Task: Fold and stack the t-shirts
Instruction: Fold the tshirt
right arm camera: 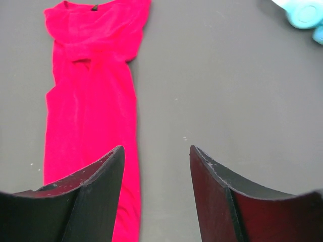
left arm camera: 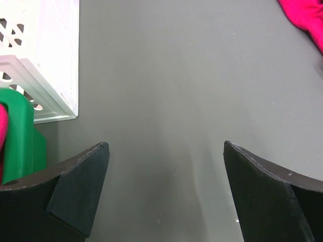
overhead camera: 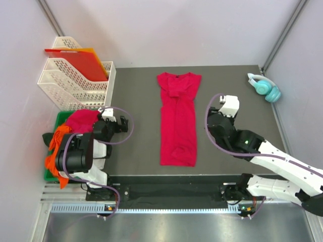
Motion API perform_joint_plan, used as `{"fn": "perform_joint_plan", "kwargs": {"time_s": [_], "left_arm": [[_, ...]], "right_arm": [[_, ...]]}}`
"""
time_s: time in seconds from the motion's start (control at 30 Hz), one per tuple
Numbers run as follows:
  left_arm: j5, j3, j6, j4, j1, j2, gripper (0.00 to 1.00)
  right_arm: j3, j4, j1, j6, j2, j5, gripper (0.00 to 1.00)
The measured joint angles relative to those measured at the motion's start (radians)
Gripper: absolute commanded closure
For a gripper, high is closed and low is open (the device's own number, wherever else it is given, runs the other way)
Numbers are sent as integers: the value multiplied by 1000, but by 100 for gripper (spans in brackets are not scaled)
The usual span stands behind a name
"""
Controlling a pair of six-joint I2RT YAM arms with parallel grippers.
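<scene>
A crimson-red t-shirt [overhead camera: 177, 121] lies in the middle of the dark mat, folded into a long narrow strip with its neck at the far end; it also fills the left of the right wrist view [right arm camera: 91, 96]. More t-shirts, pinkish-red [overhead camera: 82, 121] and orange [overhead camera: 56, 151], are heaped in a green bin at the left. My left gripper [overhead camera: 120, 124] is open over bare mat [left arm camera: 166, 146], left of the strip. My right gripper [overhead camera: 220, 101] is open beside the strip's right edge [right arm camera: 156, 148], holding nothing.
White mesh trays [overhead camera: 75, 80] stand at the back left, holding a flat red-orange sheet [overhead camera: 81, 63]. The green bin [overhead camera: 61, 117] sits in front of them. Teal headphones [overhead camera: 265, 86] lie at the back right, also seen in the right wrist view [right arm camera: 305, 12].
</scene>
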Motion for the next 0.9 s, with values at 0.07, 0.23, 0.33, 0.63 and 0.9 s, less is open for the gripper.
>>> {"fn": "perform_joint_plan", "kwargs": {"time_s": [0.07, 0.23, 0.33, 0.63, 0.9], "left_arm": [[0, 0, 0, 4, 0, 0, 1], [-72, 0, -6, 6, -18, 0, 1], [-253, 0, 2, 5, -120, -7, 1], [-612, 323, 29, -562, -440, -157, 1], [-859, 542, -194, -1005, -747, -187, 5]], "right_arm": [[0, -23, -23, 2, -17, -8, 45], [-17, -71, -59, 11, 2, -33, 47], [-42, -83, -68, 11, 26, -40, 46], [-85, -74, -71, 27, 31, -66, 46], [-85, -75, -72, 28, 35, -53, 45]]}}
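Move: The left hand is low beside the green bin. The folded red t-shirt's middle lies about 33 cm to its right, some 2 cm farther out and about 7 cm lower. The white basket is about 18 cm ahead and 17 cm left, the green bin about 9 cm back and 19 cm left. From the higher right hand, the t-shirt's middle is roughly 14 cm ahead, 17 cm left and 25 cm below. The left hand, empty and wide open, first swings its fingers some 10 degrees counter-clockwise almost on the spot, then leaves the bin's side and sweeps about 15 cm right towards the t-shirt, climbing up to 10 cm before easing a little down and back, its left side rising and its fingers tipping down. The right hand, empty and still half open, sinks about 5 cm with a slight shift to the right and slight downward tip, then waits over the bare table right of the t-shirt. ##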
